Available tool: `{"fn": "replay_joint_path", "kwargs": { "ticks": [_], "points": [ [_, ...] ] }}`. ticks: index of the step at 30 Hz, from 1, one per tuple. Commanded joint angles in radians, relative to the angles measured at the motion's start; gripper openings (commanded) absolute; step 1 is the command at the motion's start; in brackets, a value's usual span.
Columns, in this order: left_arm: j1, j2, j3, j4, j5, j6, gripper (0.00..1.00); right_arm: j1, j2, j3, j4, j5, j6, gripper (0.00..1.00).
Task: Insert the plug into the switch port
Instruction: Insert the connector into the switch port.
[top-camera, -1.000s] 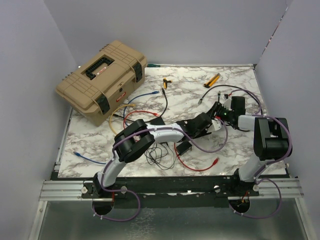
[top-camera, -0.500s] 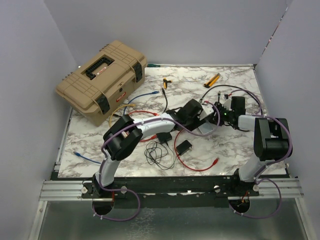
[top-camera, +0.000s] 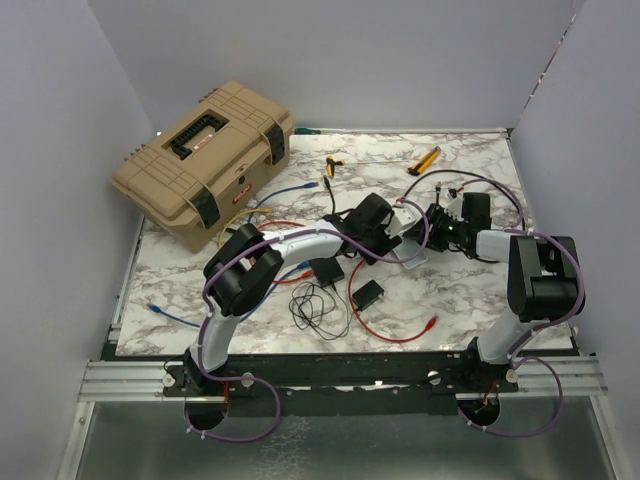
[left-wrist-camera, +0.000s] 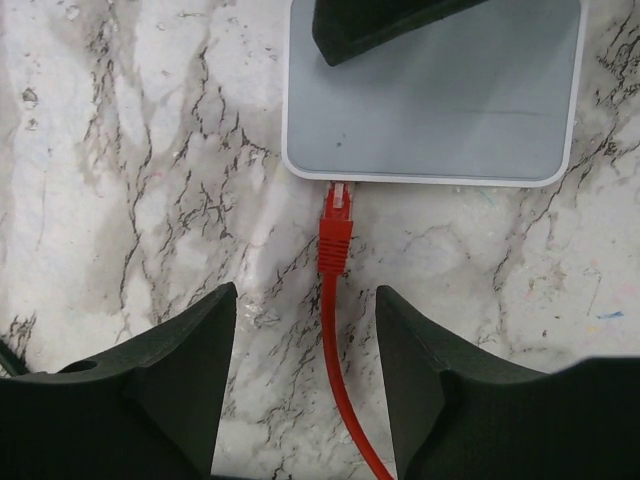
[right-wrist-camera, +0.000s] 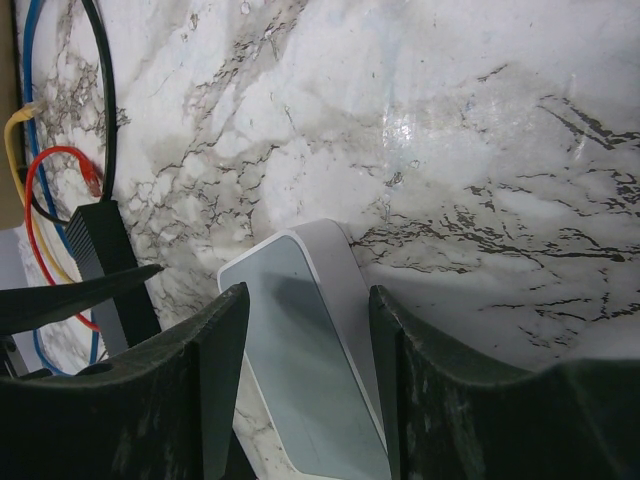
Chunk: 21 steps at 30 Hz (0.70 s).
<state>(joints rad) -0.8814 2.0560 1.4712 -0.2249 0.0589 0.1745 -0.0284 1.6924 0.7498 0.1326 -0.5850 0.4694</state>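
Note:
The small white-grey switch box (left-wrist-camera: 430, 110) lies flat on the marble. A red plug (left-wrist-camera: 336, 225) sits in the switch port (left-wrist-camera: 338, 184) on the box's near edge. Its red cable (left-wrist-camera: 335, 370) trails back between the fingers of my left gripper (left-wrist-camera: 305, 295), which is open and touches neither plug nor cable. My right gripper (right-wrist-camera: 305, 300) is part open at the box (right-wrist-camera: 300, 370), one finger on each side. One right finger (left-wrist-camera: 380, 20) shows over the box in the left wrist view. From above, both grippers (top-camera: 390, 232) (top-camera: 432, 228) meet at the box (top-camera: 413, 255), where the plug is hidden.
A tan toolbox (top-camera: 205, 160) stands at the back left. Two black adapter blocks (top-camera: 367, 293) (top-camera: 327, 270) and loose blue, yellow, red and black cables (top-camera: 320, 310) lie mid-table. Yellow-handled tools (top-camera: 424, 160) (top-camera: 331, 166) rest near the back edge.
My left arm has moved a little to the left. The right arm has not moved.

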Motion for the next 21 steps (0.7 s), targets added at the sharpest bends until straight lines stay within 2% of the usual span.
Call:
{"fn": "replay_joint_path", "kwargs": {
  "ticks": [1,10,12,16,21],
  "points": [
    [-0.003,0.035,0.002,0.001,0.066,-0.01,0.58,-0.01,0.013,0.015,-0.015,-0.01,-0.007,0.55],
    [-0.002,0.074,0.003,0.012,0.03,-0.009,0.5,-0.011,0.014,0.01,-0.008,-0.009,-0.003,0.55],
    [-0.003,0.081,0.003,0.016,0.027,-0.012,0.41,-0.011,0.014,0.009,-0.007,-0.011,-0.002,0.55],
    [-0.002,0.087,0.001,0.021,0.034,-0.014,0.16,-0.013,0.007,0.002,-0.003,-0.017,0.001,0.55],
    [-0.004,0.085,0.002,0.036,0.055,-0.017,0.06,-0.013,0.011,-0.024,0.02,-0.073,0.016,0.55]
  ]
}}
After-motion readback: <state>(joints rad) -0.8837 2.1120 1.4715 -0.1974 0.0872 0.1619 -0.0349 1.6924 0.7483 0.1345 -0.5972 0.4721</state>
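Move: The red plug is at the mouth of the switch port, about 2 cm to my left hand's right, 1 cm ahead and some 3 cm below. The switch's middle is roughly 7 cm right and 1 cm ahead; a small black box lies some 4 cm left and 8 cm back, and a second black box about 12 cm left and 4 cm back. From my right hand the plug is about 8 cm left, 3 cm back and slightly below. I sink my open left hand about 2.5 cm, nearly straight down over the red cable just behind the plug, wrist hardly tipping. Once low I stop there and bring the fingers almost shut, pinching the tail of the plug's red boot where the cable leaves it. My right hand stays put and keeps hold of the switch at its far end. ##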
